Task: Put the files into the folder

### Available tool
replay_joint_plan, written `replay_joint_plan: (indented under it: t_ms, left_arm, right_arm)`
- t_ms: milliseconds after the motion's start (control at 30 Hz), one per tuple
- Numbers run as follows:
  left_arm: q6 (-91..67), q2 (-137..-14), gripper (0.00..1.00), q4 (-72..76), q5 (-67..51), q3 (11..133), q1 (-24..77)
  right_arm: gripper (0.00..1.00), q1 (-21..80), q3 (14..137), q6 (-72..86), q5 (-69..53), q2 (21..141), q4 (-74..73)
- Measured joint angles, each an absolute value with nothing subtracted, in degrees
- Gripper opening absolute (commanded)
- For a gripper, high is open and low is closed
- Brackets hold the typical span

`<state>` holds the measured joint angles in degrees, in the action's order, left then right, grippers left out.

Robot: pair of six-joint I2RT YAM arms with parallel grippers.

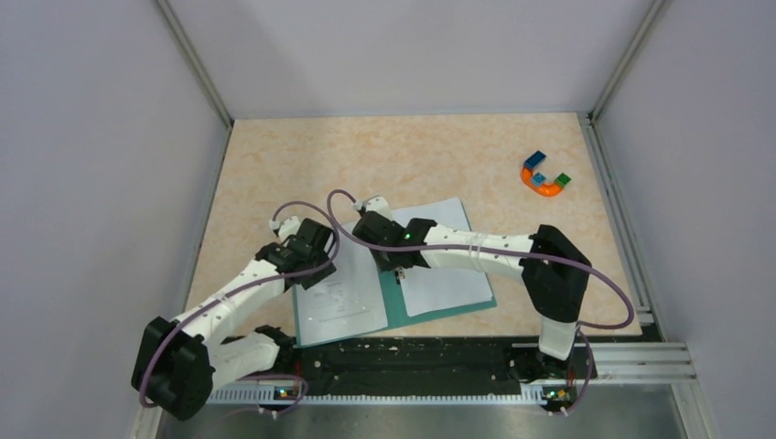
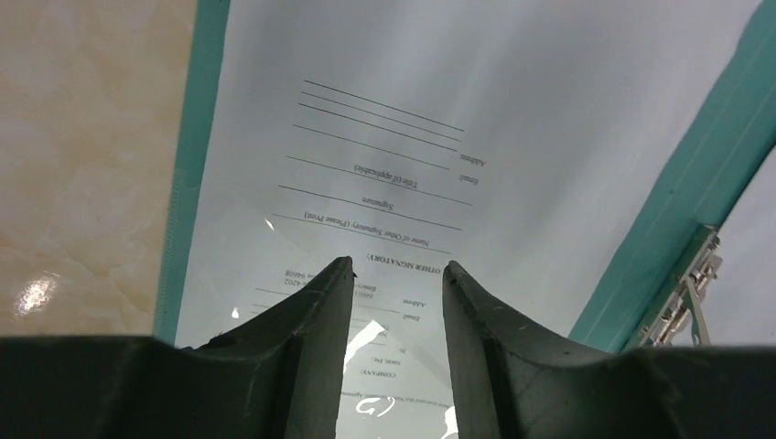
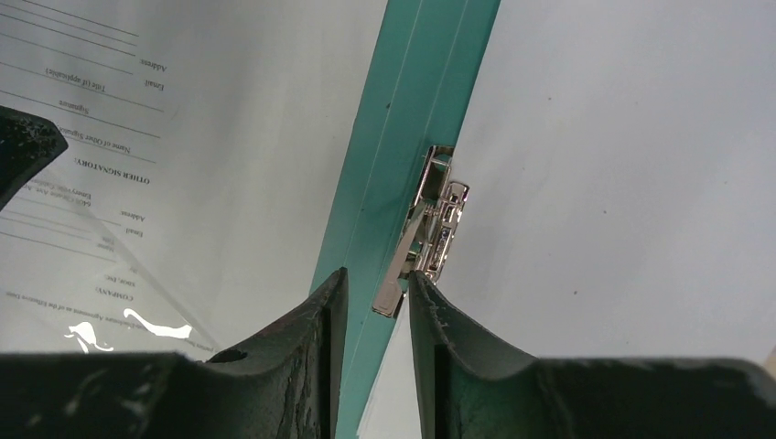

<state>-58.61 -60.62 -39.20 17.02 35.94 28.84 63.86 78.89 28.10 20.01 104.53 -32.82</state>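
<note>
The teal folder (image 1: 395,306) lies open on the table. A printed file (image 1: 337,297) rests on its left half and a nearly blank file (image 1: 448,274) on its right half. My left gripper (image 1: 318,274) hovers over the printed file (image 2: 384,119), open, with nothing between its fingers. My right gripper (image 1: 400,270) is at the spine, where the metal clip (image 3: 430,224) sits on the teal strip (image 3: 412,146). Its jaws (image 3: 378,276) stand narrowly open; the clip's lever tip lies between them, against the right finger. The blank file (image 3: 622,165) spreads to the right of the clip.
A multicoloured horseshoe toy (image 1: 544,174) lies at the far right of the table. A black rail (image 1: 412,357) runs along the near edge between the arm bases. Grey walls close in the table on three sides.
</note>
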Motion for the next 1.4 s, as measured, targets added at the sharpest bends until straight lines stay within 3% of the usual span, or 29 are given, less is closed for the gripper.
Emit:
replay_joint_plan:
  t_ms: [867,1400]
  left_arm:
    - [-59.1,-71.7,0.46,-38.6,12.7,35.9,20.6]
    - [-61.4,-71.9,0.44,-38.6,11.4,35.7,18.8]
  right_arm:
    - [0.12,65.1,79.1,31.1,21.6,105.6,-36.5]
    - [0.0,65.4,70.7,35.3,20.9,103.5,-32.1]
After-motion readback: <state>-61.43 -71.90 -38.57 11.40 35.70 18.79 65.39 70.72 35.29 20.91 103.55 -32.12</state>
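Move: The near end of the clip's lever lies about 3 cm back, 3 cm right and 4 cm below the right hand. The clip's middle is 1 cm ahead and 2 cm right of that hand. From the same hand, the left page's middle is 12 cm left and 5 cm back, the right page's 12 cm right and 3 cm ahead. For the left hand, the left page's middle is 2 cm right, 5 cm below; the clip, 16 cm right and 5 cm ahead. The clip lever's near end is pinched by the right fingers, which close from about a third open to nearly shut as the hand eases, then quickens, down some 4 cm, rightward and back. The left hand sinks about 4 cm and slides 2 cm left, fingers still half open, tipping some 10 degrees steeper until the tips press on the left page. ##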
